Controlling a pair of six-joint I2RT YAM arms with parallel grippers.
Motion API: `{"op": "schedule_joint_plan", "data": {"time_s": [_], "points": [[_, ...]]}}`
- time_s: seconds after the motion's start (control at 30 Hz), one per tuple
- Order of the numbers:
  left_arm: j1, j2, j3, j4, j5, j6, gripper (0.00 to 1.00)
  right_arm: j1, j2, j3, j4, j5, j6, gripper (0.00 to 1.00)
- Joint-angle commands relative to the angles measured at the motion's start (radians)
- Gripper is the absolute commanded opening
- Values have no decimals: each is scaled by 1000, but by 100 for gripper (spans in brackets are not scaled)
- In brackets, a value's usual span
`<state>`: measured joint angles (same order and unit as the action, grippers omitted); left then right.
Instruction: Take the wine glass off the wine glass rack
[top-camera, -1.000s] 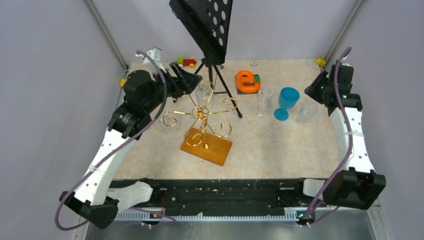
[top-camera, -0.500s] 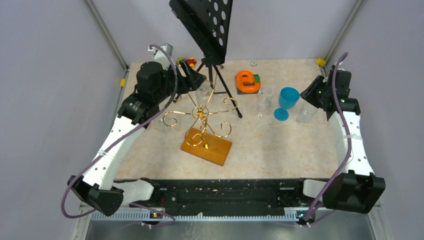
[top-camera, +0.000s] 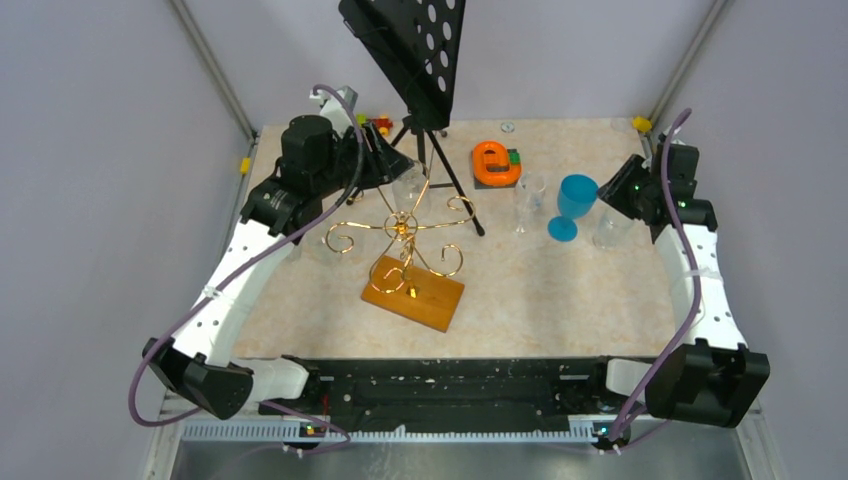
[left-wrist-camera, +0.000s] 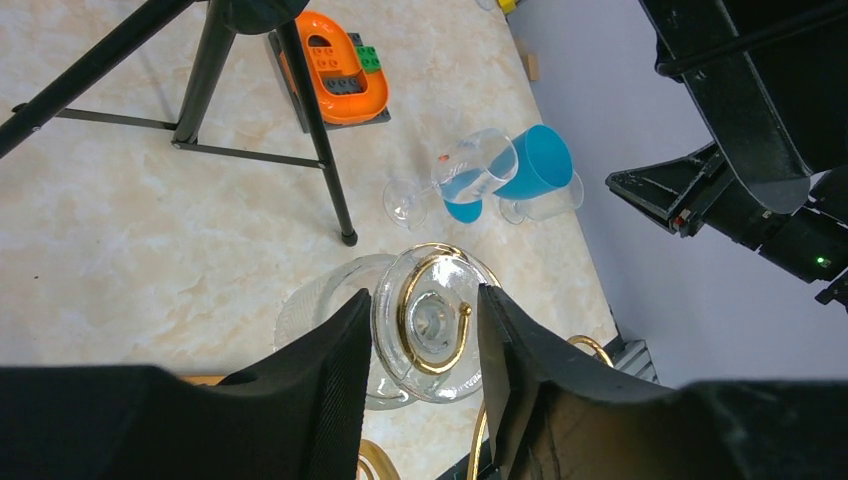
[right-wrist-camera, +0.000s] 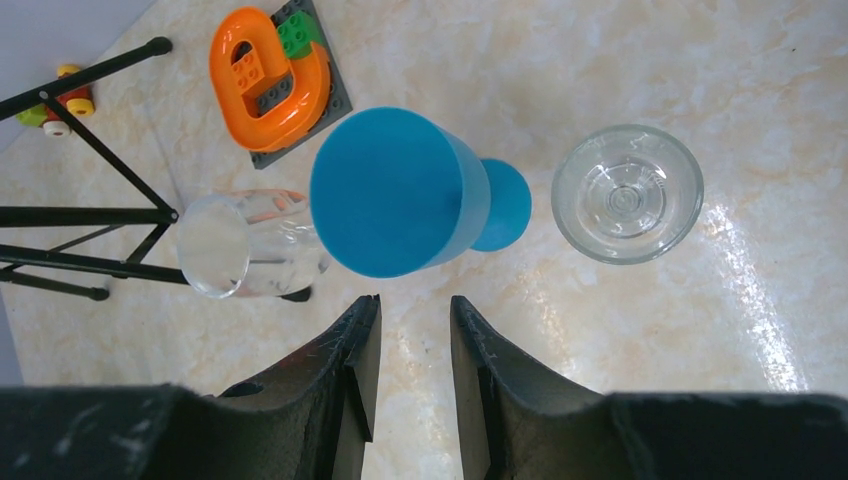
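The wine glass (top-camera: 408, 183) hangs upside down from a curled arm of the gold wire wine glass rack (top-camera: 400, 228), which stands on an orange-brown wooden base (top-camera: 413, 291). In the left wrist view the glass's round foot (left-wrist-camera: 430, 320) rests in a gold scroll (left-wrist-camera: 400, 305), the bowl showing below it. My left gripper (top-camera: 395, 165) (left-wrist-camera: 423, 292) is open, its fingers just above the foot on either side, overlapping its rim. My right gripper (top-camera: 612, 188) (right-wrist-camera: 412, 298) stands partly open over bare table with nothing between its fingers, next to a blue goblet (right-wrist-camera: 400, 195).
A black music stand (top-camera: 405, 50) on a tripod stands right behind the rack, one leg (left-wrist-camera: 315, 130) near the glass. An orange toy (top-camera: 495, 162), a tall clear glass (top-camera: 529, 195), the blue goblet (top-camera: 575, 200) and a clear cup (top-camera: 612, 225) (right-wrist-camera: 627, 193) stand at the back right.
My left arm has lowered its gripper over the hanging glass, with the jaws narrowing. The right arm has shifted slightly.
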<state>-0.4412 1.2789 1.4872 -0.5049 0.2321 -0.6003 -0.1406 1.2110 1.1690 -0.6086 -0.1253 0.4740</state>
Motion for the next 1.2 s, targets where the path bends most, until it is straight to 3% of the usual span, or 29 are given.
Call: {"op": "schedule_joint_plan", "data": {"time_s": [0.0, 0.33, 0.73, 1.1, 1.17], "points": [[-1, 1, 41, -1, 72, -33, 45, -10, -35, -1, 37, -37, 14, 33], [8, -44, -20, 63, 74, -132, 45, -10, -49, -14, 61, -88, 34, 33], [37, -104, -113, 173, 59, -256, 21, -10, -58, -32, 72, -101, 43, 33], [42, -137, -122, 193, 32, -248, 0, -10, -63, -37, 76, -111, 48, 33], [42, -143, -121, 198, 27, -245, 0, -10, -64, -37, 77, -111, 48, 33]]}}
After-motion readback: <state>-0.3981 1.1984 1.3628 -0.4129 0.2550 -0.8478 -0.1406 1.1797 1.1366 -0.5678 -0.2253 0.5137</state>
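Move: The wine glass hangs upside down from the rack right at my left fingertips: its foot is nearly between them, and its middle about 2 cm ahead, 1 cm right and 9 cm below. The rack's hub is 9 cm back, 1 cm left and 4 cm lower; an empty hook curls 6 cm back and 8 cm right at hand height. The stand's legs spread 12 cm ahead, 2 cm right, 15 cm below. From my right hand, the glass is 37 cm left, 1 cm back, 6 cm higher. I close my left fingers from half open until they pinch the foot of the hanging glass at its edge, rolling the hand some 12 degrees so its left side drops and tipping it slightly down, while easing only about 1 cm left and back. My grip effort rises at the end. My empty right hand drifts 2 cm left. ##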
